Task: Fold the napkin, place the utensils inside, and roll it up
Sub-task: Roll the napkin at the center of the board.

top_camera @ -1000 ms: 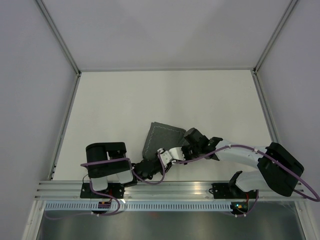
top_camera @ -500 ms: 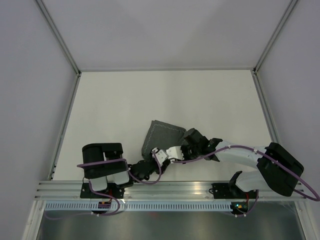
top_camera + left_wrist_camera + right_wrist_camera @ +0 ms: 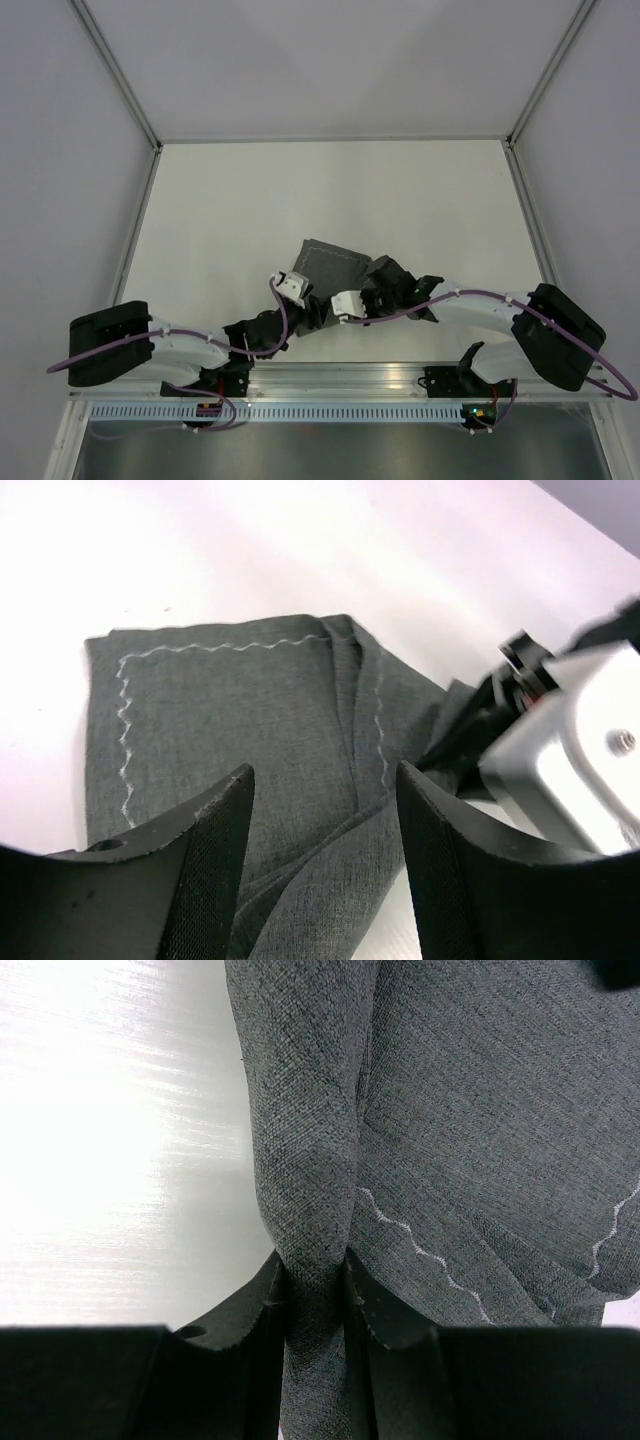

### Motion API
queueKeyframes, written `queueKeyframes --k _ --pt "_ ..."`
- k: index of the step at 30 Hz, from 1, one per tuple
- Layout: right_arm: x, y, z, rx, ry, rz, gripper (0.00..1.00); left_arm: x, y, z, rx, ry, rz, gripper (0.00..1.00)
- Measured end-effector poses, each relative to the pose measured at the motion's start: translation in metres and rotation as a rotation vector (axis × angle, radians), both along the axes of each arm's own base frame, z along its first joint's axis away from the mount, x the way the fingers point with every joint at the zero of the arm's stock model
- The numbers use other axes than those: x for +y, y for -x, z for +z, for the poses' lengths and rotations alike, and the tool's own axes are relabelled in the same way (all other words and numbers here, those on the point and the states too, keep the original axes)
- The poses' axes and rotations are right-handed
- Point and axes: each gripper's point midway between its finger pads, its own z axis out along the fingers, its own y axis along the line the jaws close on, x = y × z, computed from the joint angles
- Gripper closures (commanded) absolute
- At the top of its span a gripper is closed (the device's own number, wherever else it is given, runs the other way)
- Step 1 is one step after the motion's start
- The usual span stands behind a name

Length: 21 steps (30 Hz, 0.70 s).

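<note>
The dark grey napkin [image 3: 332, 264] lies folded and bunched on the white table, its pale zigzag hem showing in the left wrist view on the napkin [image 3: 230, 720]. My right gripper [image 3: 368, 284] is shut on a thick rolled fold of the napkin [image 3: 310, 1160], with the cloth pinched between its jaws at the gripper [image 3: 315, 1282]. My left gripper [image 3: 312, 303] hovers open over the cloth's near edge, its fingers [image 3: 215, 840] spread with nothing between them; the gripper [image 3: 320, 810] is just left of the right wrist. No utensils are in view.
The right arm's silver wrist camera [image 3: 570, 770] sits close to the right of my left fingers. Grey walls enclose the white table [image 3: 330, 185] on three sides. The aluminium rail [image 3: 340, 378] holding both bases runs along the near edge.
My left gripper has opened and let go of the cloth. The left arm has swung out to the left and its wrist has moved up-left along the napkin. The right gripper has held still.
</note>
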Motion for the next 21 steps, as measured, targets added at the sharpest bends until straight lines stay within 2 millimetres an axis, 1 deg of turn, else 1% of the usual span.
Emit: queueKeyframes --k 3,4,5,6,7,8,10,13,15,16,19,21 --pt "0.001 -0.001 0.000 0.002 0.002 -0.003 1.00 0.005 -0.012 0.002 0.075 -0.008 0.096 0.43" --pt "0.001 -0.002 0.000 0.002 0.003 -0.003 1.00 0.009 -0.020 0.000 0.097 -0.018 0.130 0.45" --pt "0.002 -0.003 0.000 0.004 0.005 -0.004 1.00 0.013 -0.028 -0.004 0.127 -0.033 0.170 0.50" --pt "0.003 -0.004 0.000 0.004 0.006 -0.005 0.99 0.018 -0.037 -0.008 0.157 -0.050 0.211 0.51" --pt "0.004 -0.005 0.000 0.004 0.008 -0.006 1.00 0.024 -0.047 -0.013 0.185 -0.068 0.252 0.54" --pt "0.005 -0.006 0.000 0.005 0.009 -0.008 0.99 0.031 -0.057 -0.020 0.216 -0.079 0.291 0.60" --pt "0.006 -0.008 0.000 0.005 0.012 -0.015 1.00 0.047 -0.076 -0.037 0.287 -0.108 0.355 0.63" --pt "0.007 -0.010 0.000 0.008 0.012 -0.030 0.99 0.060 -0.093 -0.064 0.385 -0.162 0.394 0.68" --pt "0.007 -0.010 0.000 0.012 0.012 -0.043 0.99 0.058 -0.100 -0.084 0.454 -0.202 0.379 0.73" --pt "0.007 -0.011 0.000 0.016 0.012 -0.052 1.00 0.052 -0.107 -0.088 0.468 -0.209 0.368 0.74" --pt "0.007 -0.013 0.001 0.021 0.011 -0.085 1.00 0.025 -0.124 -0.088 0.494 -0.203 0.296 0.75" --pt "0.005 -0.013 0.001 0.027 0.016 -0.110 1.00 0.011 -0.133 -0.089 0.496 -0.207 0.260 0.75"
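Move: From my raised left hand, the far-left part of the napkin lies about 11 cm ahead, roughly level sideways, and some 9 cm below. The napkin's stitched far-left corner is about 20 cm ahead, 3 cm left and equally low. The fold already pinched in my right fingers lies about 11 cm right, 1 cm ahead and 9 cm below. From my right hand, the far-left part is some 10 cm ahead, 12 cm left and about level. I swing my left hand forward about 13 cm over the napkin, first bearing left towards its left edge and sinking some 9 cm, then cutting back right close over the cloth. On the way I tip the fingers down nearly 30 degrees, swing them counter-clockwise and draw them nearly shut. My right hand keeps its pinch on the fold, easing forward a centimetre and turning slightly clockwise. ##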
